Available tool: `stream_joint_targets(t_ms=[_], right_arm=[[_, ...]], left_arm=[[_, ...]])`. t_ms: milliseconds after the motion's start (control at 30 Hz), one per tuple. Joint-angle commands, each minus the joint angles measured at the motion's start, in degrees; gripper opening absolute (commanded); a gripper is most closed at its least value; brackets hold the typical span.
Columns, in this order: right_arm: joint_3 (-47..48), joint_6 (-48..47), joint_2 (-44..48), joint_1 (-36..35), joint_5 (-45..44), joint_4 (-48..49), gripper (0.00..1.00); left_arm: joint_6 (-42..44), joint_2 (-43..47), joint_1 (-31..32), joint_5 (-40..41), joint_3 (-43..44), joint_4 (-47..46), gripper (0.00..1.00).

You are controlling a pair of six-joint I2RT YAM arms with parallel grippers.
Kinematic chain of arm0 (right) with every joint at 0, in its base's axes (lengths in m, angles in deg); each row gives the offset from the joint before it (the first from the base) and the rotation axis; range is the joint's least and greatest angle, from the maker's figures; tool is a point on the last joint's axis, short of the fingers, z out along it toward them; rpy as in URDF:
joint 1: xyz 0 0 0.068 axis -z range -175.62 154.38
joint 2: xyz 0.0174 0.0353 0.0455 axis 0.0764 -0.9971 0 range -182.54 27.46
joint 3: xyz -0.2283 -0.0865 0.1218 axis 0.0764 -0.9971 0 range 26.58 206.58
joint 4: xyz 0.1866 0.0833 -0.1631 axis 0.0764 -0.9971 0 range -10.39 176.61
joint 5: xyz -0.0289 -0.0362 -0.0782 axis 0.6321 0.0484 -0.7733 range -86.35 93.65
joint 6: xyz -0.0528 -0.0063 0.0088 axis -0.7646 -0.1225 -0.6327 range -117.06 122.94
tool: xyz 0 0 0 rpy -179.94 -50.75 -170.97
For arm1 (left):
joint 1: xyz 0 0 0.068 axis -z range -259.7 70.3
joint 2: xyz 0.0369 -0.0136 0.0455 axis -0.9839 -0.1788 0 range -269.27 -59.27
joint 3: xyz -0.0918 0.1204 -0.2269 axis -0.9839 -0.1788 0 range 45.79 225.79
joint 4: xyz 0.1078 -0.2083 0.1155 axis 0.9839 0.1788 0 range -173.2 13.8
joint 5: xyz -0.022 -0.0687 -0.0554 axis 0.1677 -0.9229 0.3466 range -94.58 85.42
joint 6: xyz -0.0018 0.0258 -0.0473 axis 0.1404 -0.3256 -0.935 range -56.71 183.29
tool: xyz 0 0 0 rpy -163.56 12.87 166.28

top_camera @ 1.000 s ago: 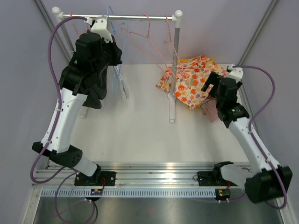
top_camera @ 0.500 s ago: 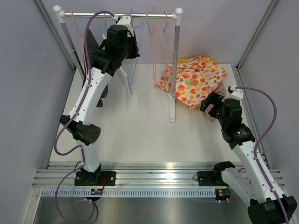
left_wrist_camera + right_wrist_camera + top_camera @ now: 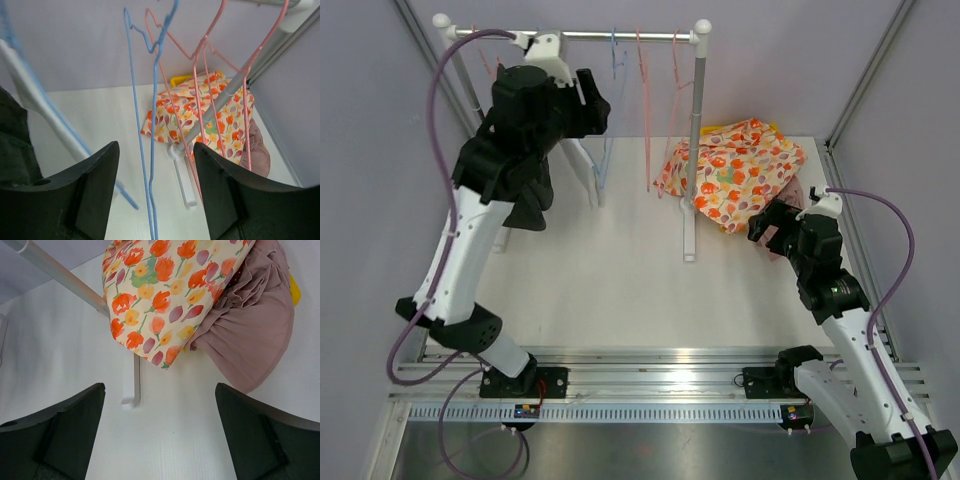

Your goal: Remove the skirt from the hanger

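Note:
A floral skirt lies crumpled on the table beside the rack post, free of any hanger. It partly covers a dusty pink skirt. A blue wire hanger and pink wire hangers dangle bare from the rail. My left gripper is up by the rail, open, and the blue hanger shows between its fingers without being pinched. My right gripper hovers open over bare table just short of the skirts. A dark garment hangs at the rack's left end.
The rack's white post and its foot stand mid-table, right beside the floral skirt. A yellow object peeks out under the pile. Purple walls close in on both sides.
My left gripper has opened and swung back left along the rail. The hangers now hang straight. The right arm pulled back from the pile a second ago and has since stayed put.

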Motion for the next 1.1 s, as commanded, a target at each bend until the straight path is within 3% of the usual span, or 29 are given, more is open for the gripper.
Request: stream_joint_targets(t_ms=[0,233,400,767,800,833,867,900,933,967,1067], right_arm=[[1.30,0.16,2.19,0.08,1.04,-1.32,0.99],[0.86,0.42,4.66,0.17,1.13,-3.00,0.99],[1.65,0.25,5.01,0.17,0.78,-4.14,0.99],[2.18,-0.02,5.71,0.17,-0.10,-5.45,0.99],[2.26,-0.10,5.71,0.17,-0.02,-5.54,1.00],[2.35,-0.19,5.89,0.17,-0.01,-5.54,1.00],[2.35,-0.19,5.89,0.17,-0.01,-5.54,1.00],[2.35,-0.19,5.97,0.17,0.07,-5.46,1.00],[2.35,-0.28,6.06,0.17,1.03,-5.28,0.99],[2.35,-0.45,6.15,0.17,2.08,-4.85,0.99],[2.96,-1.33,6.94,0.17,12.16,-0.65,0.99]], left_arm=[[1.34,7.07,-0.16,4.85,-4.31,-0.96,0.65],[2.31,10.68,-0.95,11.44,-9.94,-0.26,0.67],[1.87,7.79,-3.58,12.15,-10.56,-1.49,0.67],[3.45,-4.87,-6.48,12.68,-0.82,-2.28,0.61],[3.45,-5.31,-6.48,12.59,-0.54,-2.46,0.55],[3.72,-6.01,-6.66,12.68,-0.28,-2.98,0.32],[3.72,-6.10,-6.66,12.68,-0.28,-2.99,0.32],[3.81,-6.02,-6.66,12.77,-0.10,-3.07,0.24],[3.98,-6.02,-6.66,12.94,-0.01,-2.99,0.07],[4.16,-5.93,-6.66,12.94,0.33,-2.81,0.00],[4.77,-4.53,-6.66,13.12,1.31,-1.67,0.00]])
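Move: The blue hanger carrying the white garment is the left gripper's next grip: about 7 cm ahead, 6 cm left and 7 cm below it. The emptied blue hanger hangs some 8 cm ahead, 1 cm right and 5 below; the pink hanger is 8 ahead, about 13 right and 5 below. The dark garment hangs roughly 8 ahead, 17 left and 15 below. From the right gripper, the white garment's hanger is about 16 cm ahead, 54 left and 16 above. Draw the left gripper back about 5 cm and up, away from the emptied blue hanger, sliding left as you go; then push forward and down some 11 cm each, turning the wrist about 15 degrees counter-clockwise, to the white garment's blue hanger. Keep the fingers open until there, then shut them and pinch its wire. Ease the open right gripper back a couple of centimetres. ##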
